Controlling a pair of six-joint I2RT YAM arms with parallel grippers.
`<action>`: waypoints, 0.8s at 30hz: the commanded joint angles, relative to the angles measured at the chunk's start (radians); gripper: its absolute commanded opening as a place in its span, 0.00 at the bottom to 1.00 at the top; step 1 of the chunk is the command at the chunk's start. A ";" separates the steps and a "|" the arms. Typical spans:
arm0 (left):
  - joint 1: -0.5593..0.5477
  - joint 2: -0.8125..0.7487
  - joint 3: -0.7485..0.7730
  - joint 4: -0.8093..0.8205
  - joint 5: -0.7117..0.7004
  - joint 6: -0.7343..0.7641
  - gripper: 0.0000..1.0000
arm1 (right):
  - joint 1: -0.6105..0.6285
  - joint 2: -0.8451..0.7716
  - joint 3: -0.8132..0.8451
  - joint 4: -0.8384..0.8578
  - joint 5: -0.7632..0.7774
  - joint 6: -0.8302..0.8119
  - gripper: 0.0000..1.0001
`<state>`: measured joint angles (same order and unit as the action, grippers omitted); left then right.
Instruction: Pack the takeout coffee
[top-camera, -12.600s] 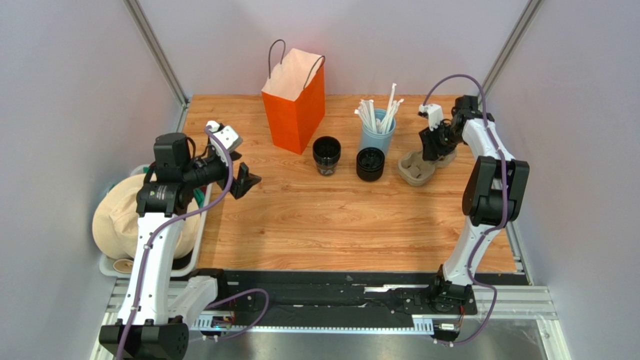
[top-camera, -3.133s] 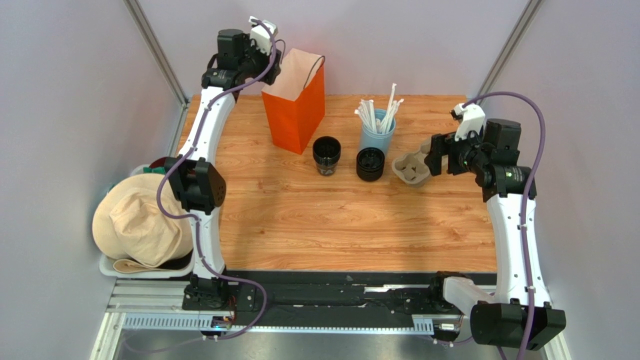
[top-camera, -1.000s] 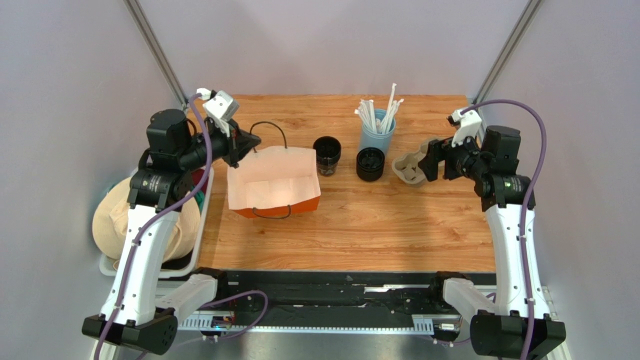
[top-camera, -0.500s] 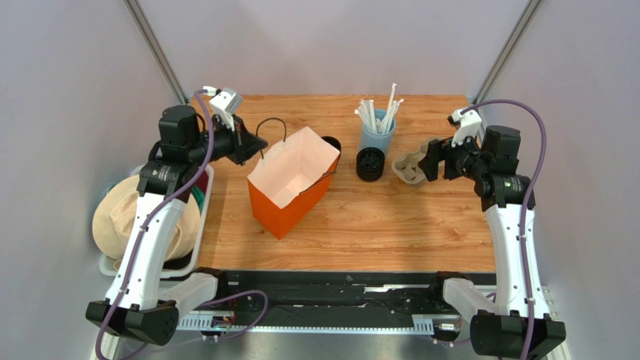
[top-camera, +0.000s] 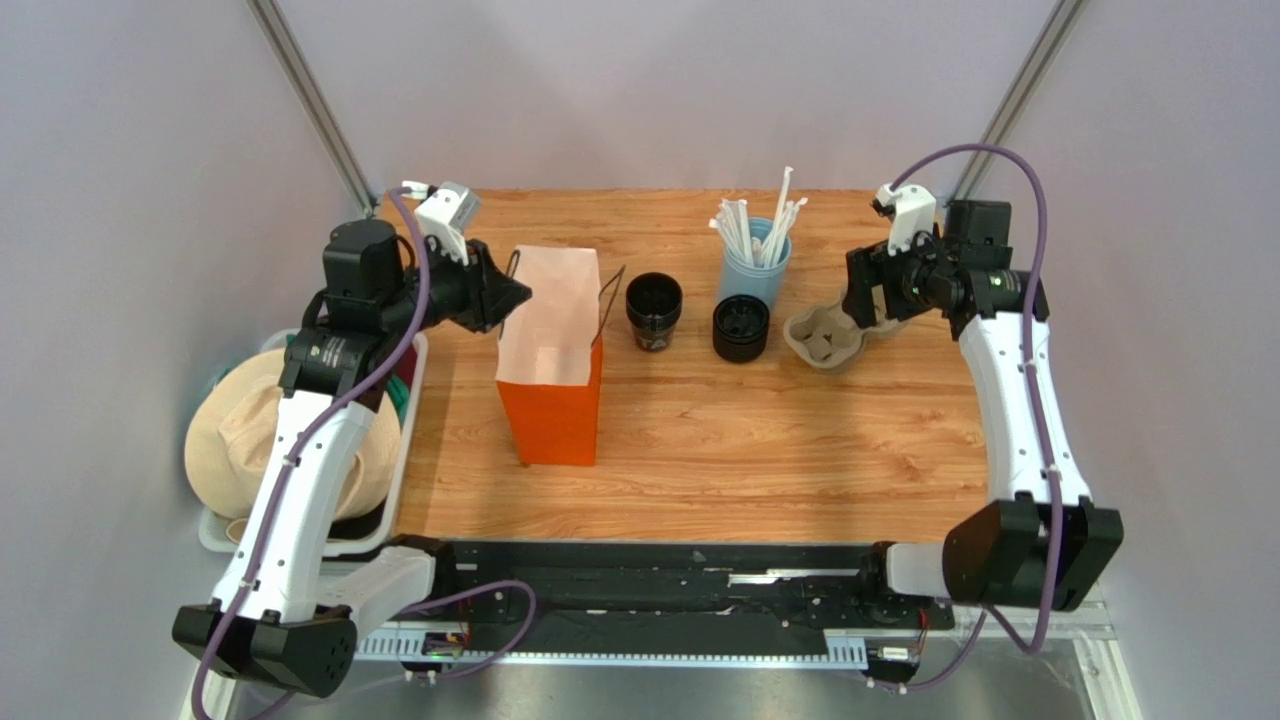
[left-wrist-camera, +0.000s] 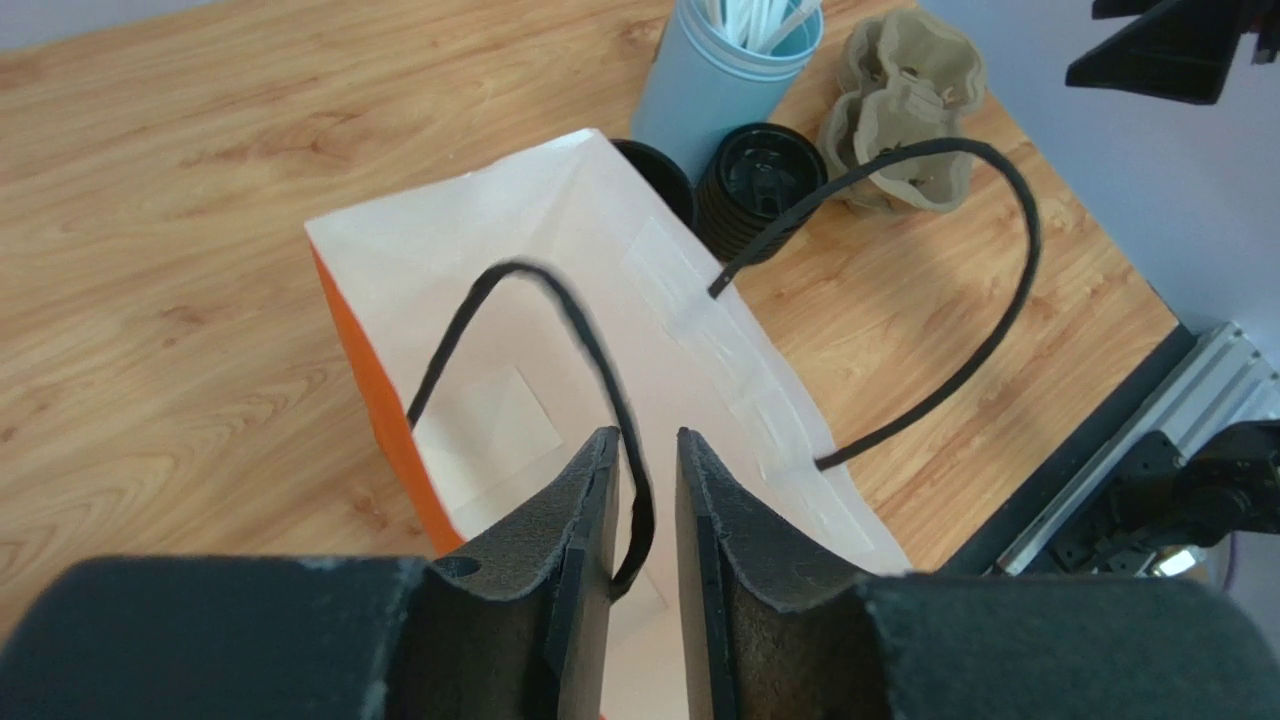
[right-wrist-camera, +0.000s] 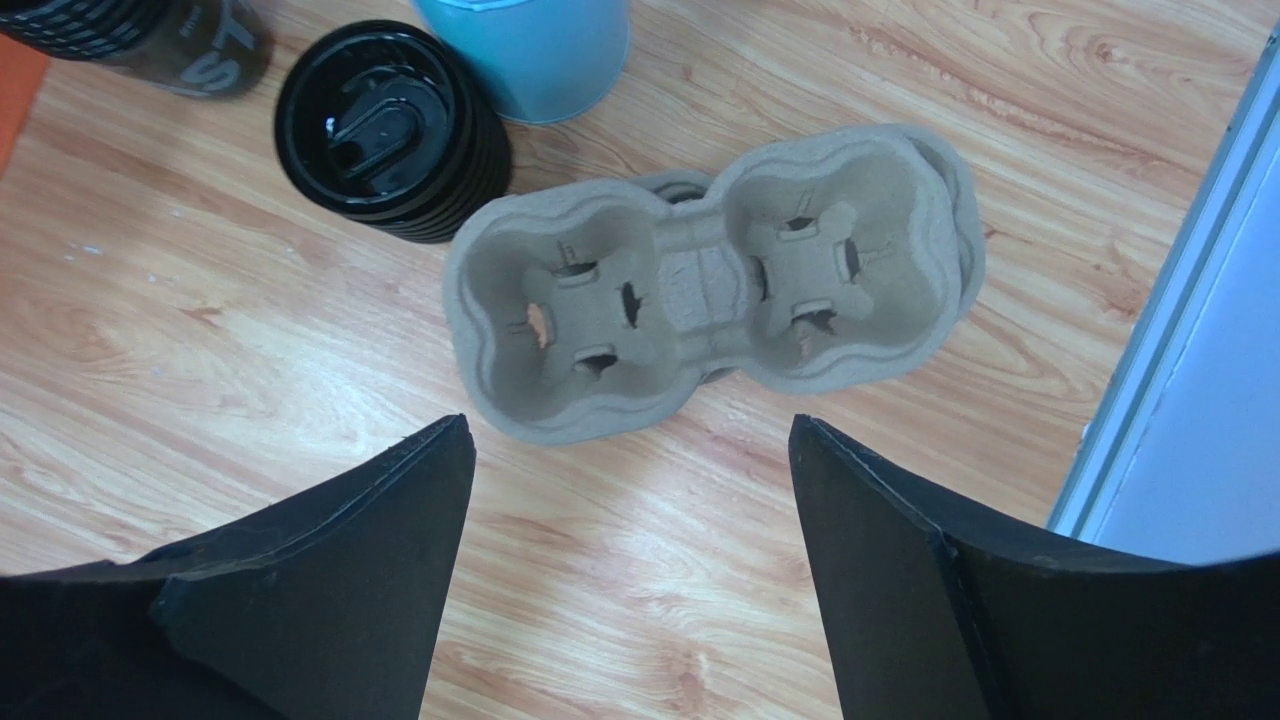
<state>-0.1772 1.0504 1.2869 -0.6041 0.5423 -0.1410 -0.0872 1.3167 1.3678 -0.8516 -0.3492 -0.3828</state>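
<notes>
A stack of black lids is standing at the back middle of the table; it also shows in the right wrist view (right-wrist-camera: 394, 131) and the left wrist view (left-wrist-camera: 762, 177). An orange paper bag (top-camera: 552, 398) stands upright, mouth up, left of centre. My left gripper (top-camera: 511, 296) hangs over its mouth (left-wrist-camera: 496, 300), its jaws slightly parted (left-wrist-camera: 643, 438), with one black handle (left-wrist-camera: 601, 360) lying loose between them. My right gripper (top-camera: 869, 300) stands wide open (right-wrist-camera: 628, 428) above the table, just beside the cardboard tray (right-wrist-camera: 706, 278), holding nothing.
A dark cup (top-camera: 654, 311), without a lid, stands left of the lids, close behind the bag. A pale blue cup of white straws (top-camera: 754, 258) stands behind them. The tray (top-camera: 830, 333) lies right of the lids. A bin with a beige hat (top-camera: 278, 435) sits off the table's left edge.
The bag has turned and still stands upright. My left jaws have closed on the handle and are just starting to open again. My right arm has risen higher over the tray.
</notes>
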 joint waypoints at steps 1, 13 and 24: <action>-0.005 -0.052 0.000 0.046 -0.050 0.018 0.33 | 0.004 0.070 0.091 -0.047 0.024 -0.071 0.82; -0.005 -0.102 0.109 -0.039 -0.111 0.112 0.78 | 0.004 0.315 0.284 -0.162 0.038 -0.179 0.82; -0.004 -0.178 0.179 -0.186 -0.220 0.233 0.84 | 0.021 0.570 0.448 -0.208 0.124 -0.188 0.85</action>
<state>-0.1772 0.8932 1.4200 -0.7143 0.3885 0.0265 -0.0837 1.8523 1.7706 -1.0218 -0.2775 -0.5446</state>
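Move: The paper bag's middle lies about 4 cm to the left hand's right, 3 cm back and 16 cm below; one handle still runs between the left fingers. The black cup is 16 cm right and 8 cm ahead of that hand. From the right hand, the stacked cup trays lie roughly 8 cm ahead, 1 cm left and 12 cm below; the black lids stand level with the trays and 17 cm left of them, the straw cup 15 cm left and 6 cm beyond them. Open the left gripper wide to let go of the bag handle, lifting the hand about 7 cm off it, then also drawing it back and left, fingers tilting up some 15 degrees. Meanwhile bring the right gripper, kept wide open, about 8 cm forward and nearly as far down towards the cup trays, tipping its fingers further down. ##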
